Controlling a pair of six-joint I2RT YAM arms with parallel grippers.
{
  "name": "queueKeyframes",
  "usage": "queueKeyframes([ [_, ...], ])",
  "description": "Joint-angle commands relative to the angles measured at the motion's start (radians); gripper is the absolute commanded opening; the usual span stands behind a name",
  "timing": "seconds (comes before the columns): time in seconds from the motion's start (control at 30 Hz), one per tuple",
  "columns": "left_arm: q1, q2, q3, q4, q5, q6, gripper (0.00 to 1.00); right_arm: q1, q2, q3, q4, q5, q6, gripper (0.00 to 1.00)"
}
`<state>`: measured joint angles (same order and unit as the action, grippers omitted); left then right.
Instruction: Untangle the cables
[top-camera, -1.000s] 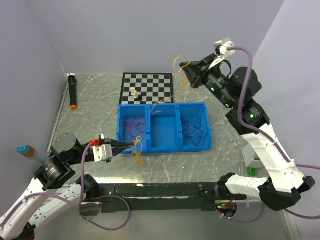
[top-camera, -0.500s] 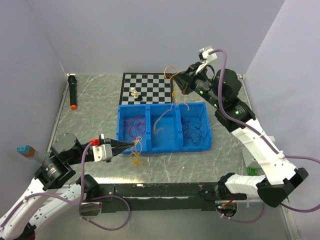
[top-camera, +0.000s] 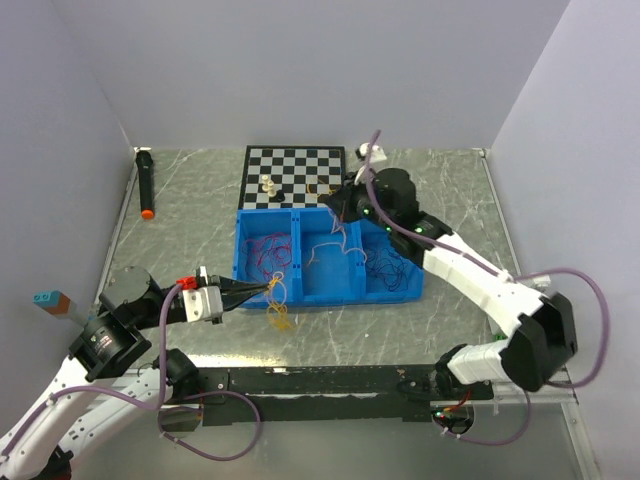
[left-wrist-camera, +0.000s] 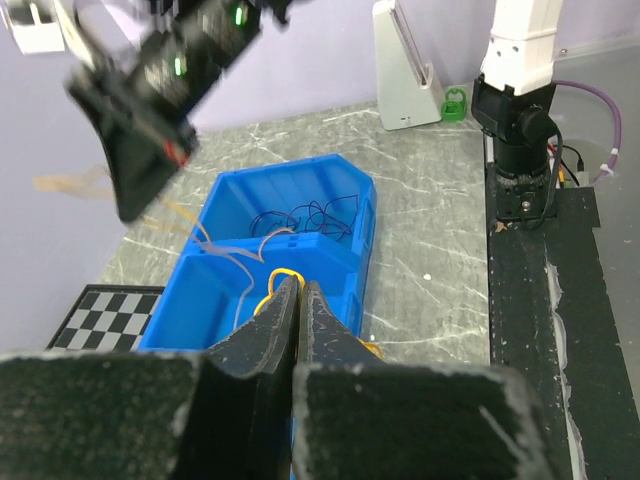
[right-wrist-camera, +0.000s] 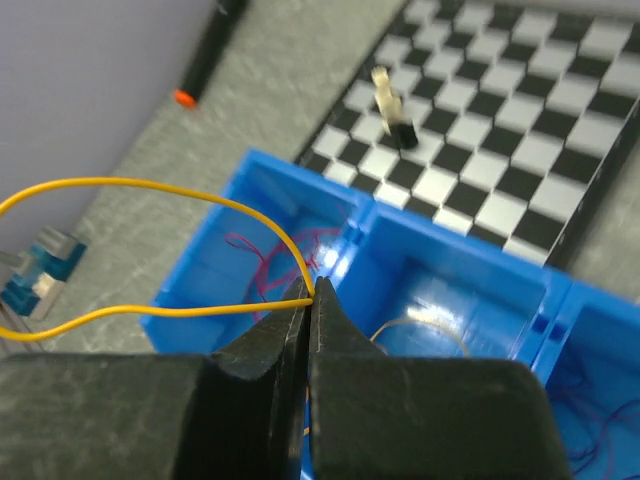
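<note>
The cables lie sorted in a blue three-part bin (top-camera: 327, 292): magenta wires (top-camera: 262, 250) on the left, a pale strand (top-camera: 335, 245) in the middle, dark wires (top-camera: 390, 265) on the right. At the bin's front left corner my left gripper (top-camera: 268, 290) is shut on a yellow wire (left-wrist-camera: 281, 273), and a yellow tangle (top-camera: 279, 314) hangs below it onto the table. My right gripper (top-camera: 338, 208) hovers over the bin's back edge. Its tips (right-wrist-camera: 312, 290) are shut on a thin yellow wire (right-wrist-camera: 150, 185) that loops out to the left.
A chessboard (top-camera: 295, 175) with two small pieces (top-camera: 270, 185) lies behind the bin. A black marker with an orange tip (top-camera: 146, 183) rests at the far left. A teal and brown block (top-camera: 50, 300) sits by the left arm. A white stand (left-wrist-camera: 405, 75) is at the right.
My right arm has swung down and leftward from high at the back right to just over the bin, carrying the yellow wire. The left gripper has stayed put.
</note>
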<state>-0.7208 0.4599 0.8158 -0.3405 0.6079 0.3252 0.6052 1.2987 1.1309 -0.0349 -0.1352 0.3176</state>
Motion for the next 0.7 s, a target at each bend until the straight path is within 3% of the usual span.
queueKeyframes([
  [0.0,0.012,-0.009,0.006,0.047,0.032,-0.023,0.05,0.008,0.060,-0.017,0.141,0.042,0.095,0.00],
  [0.37,0.023,-0.021,0.000,0.054,0.033,-0.029,0.05,0.083,0.214,-0.029,0.038,0.291,0.176,0.00],
  [0.5,0.023,-0.020,0.005,0.060,0.035,-0.035,0.06,0.160,0.321,0.019,-0.074,0.396,0.202,0.00],
  [0.67,0.026,-0.009,0.032,0.048,0.038,-0.041,0.06,0.165,0.361,0.055,-0.180,0.457,0.287,0.00],
])
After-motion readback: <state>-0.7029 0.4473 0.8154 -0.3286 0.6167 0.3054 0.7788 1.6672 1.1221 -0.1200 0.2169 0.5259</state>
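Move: The right hand, pinching the yellow-orange cable, is some 27 cm above the middle compartment of the blue box, whose centre lies about 1 cm ahead and level sideways. The left compartment with the pink cable is roughly 14 cm to the left of that centre, the right one with the dark cable 13 cm to its right. The chessboard lies about 22 cm ahead and 10 cm left of the hand. From the left hand, the middle compartment is about 24 cm ahead, 12 cm right and 31 cm down. Down by about 18 cm into or just over the middle compartment goes the right hand, easing forward a little at first, then dropping faster while drawing back and slightly left. Its wrist tips the fingers some 25 degrees further down and turns a little clockwise, the shut fingers keeping their pinch on the yellow-orange cable. The left hand holds still with its yellow cable bundle. ##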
